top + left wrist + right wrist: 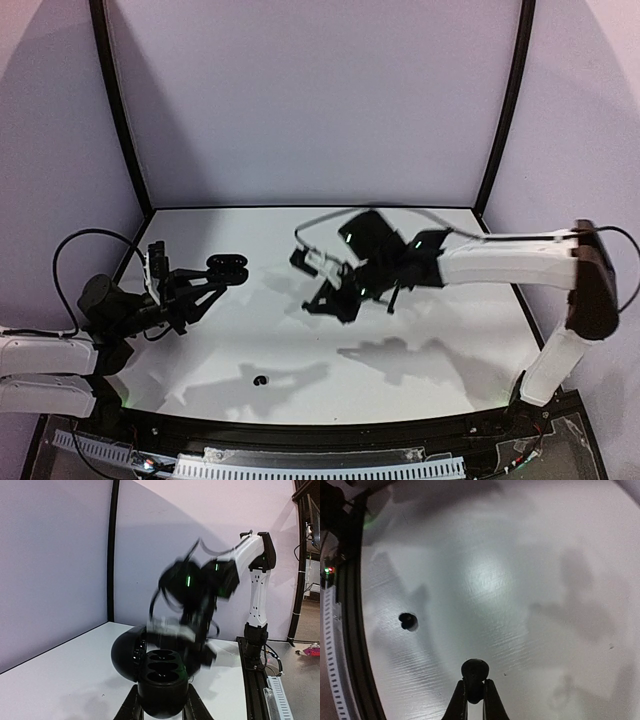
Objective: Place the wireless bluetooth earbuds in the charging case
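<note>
A black charging case [162, 680] with its lid [125, 652] swung open to the left is clamped between the fingers of my left gripper [161, 707], and the hollows on top look empty. From above, the case [228, 262] is held above the left part of the table by the left gripper [215, 272]. My right gripper [474, 695] is shut on a black roundish earbud [475, 672], which sticks out past its fingertips above the table. A second black earbud [408, 621] lies loose on the table [261, 380]. The right gripper [325, 303] hovers mid-table, right of the case.
The right arm [195, 595] shows blurred just behind the case in the left wrist view. The white table [400, 380] is bounded by a black front rail [350, 630] and purple walls at the back and sides.
</note>
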Controlling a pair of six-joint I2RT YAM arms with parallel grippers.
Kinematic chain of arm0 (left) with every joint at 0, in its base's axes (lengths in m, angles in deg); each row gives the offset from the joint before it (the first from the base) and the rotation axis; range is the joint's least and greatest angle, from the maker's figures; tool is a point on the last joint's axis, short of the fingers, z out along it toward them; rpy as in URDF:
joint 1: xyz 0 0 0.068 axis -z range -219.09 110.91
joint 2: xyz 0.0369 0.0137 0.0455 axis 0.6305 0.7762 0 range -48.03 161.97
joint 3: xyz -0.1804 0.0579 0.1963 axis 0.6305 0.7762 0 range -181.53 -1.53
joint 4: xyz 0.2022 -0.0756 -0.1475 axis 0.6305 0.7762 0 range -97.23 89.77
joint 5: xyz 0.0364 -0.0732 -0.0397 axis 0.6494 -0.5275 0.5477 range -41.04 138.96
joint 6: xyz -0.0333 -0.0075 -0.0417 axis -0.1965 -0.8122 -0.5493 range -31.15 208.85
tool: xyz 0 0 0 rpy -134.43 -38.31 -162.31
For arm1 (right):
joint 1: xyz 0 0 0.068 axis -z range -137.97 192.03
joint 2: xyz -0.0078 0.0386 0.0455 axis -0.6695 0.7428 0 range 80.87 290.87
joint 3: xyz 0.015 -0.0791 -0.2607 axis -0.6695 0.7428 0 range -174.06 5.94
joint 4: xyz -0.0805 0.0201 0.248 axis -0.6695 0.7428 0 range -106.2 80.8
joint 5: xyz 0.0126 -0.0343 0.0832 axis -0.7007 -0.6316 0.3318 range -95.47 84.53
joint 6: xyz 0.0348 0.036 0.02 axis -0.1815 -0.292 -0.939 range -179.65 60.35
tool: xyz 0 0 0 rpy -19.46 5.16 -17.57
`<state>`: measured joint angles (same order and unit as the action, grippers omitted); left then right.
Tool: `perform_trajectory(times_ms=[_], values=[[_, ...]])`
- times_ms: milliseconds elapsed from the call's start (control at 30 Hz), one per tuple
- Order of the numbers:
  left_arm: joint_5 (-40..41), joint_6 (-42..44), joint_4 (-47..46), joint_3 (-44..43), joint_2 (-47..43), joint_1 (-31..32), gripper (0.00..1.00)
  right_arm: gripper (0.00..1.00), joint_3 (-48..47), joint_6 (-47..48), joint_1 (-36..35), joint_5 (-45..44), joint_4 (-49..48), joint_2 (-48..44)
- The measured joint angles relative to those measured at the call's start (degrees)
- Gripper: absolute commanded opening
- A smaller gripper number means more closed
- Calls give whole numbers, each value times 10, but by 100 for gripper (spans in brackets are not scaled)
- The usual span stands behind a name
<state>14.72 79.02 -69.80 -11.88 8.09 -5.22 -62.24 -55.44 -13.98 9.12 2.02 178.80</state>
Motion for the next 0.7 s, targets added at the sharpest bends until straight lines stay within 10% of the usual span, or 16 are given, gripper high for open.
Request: perform_trajectory(times_ms=[267,700], values=[[-50,0,0,0,6,0,1,0,-214,81,-31,9,121,-75],[-168,0,-56,-30,74,0,1,0,-451,172,-118,1,304,50]])
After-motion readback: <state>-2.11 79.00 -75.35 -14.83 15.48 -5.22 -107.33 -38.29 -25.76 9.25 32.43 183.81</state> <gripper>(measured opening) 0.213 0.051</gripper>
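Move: The open black charging case sits in my left fingers, some 13 cm to the left of my right hand, about 2 cm back and 14 cm higher. The other black earbud lies on the table roughly 10 cm left of my right hand, 9 cm back and 11 cm below. From my left hand, the earbud held in my right is about 3 cm ahead, 14 cm to the right and 14 cm below. I swing my right hand, earbud still pinched, steeply up about 20 cm, then bend back and left over the open case, turning counter-clockwise and easing down slightly at the end. Meanwhile my left hand keeps hold of the case, drawing it back and a little to the right while turning it about 15 degrees clockwise to face the earbud. ##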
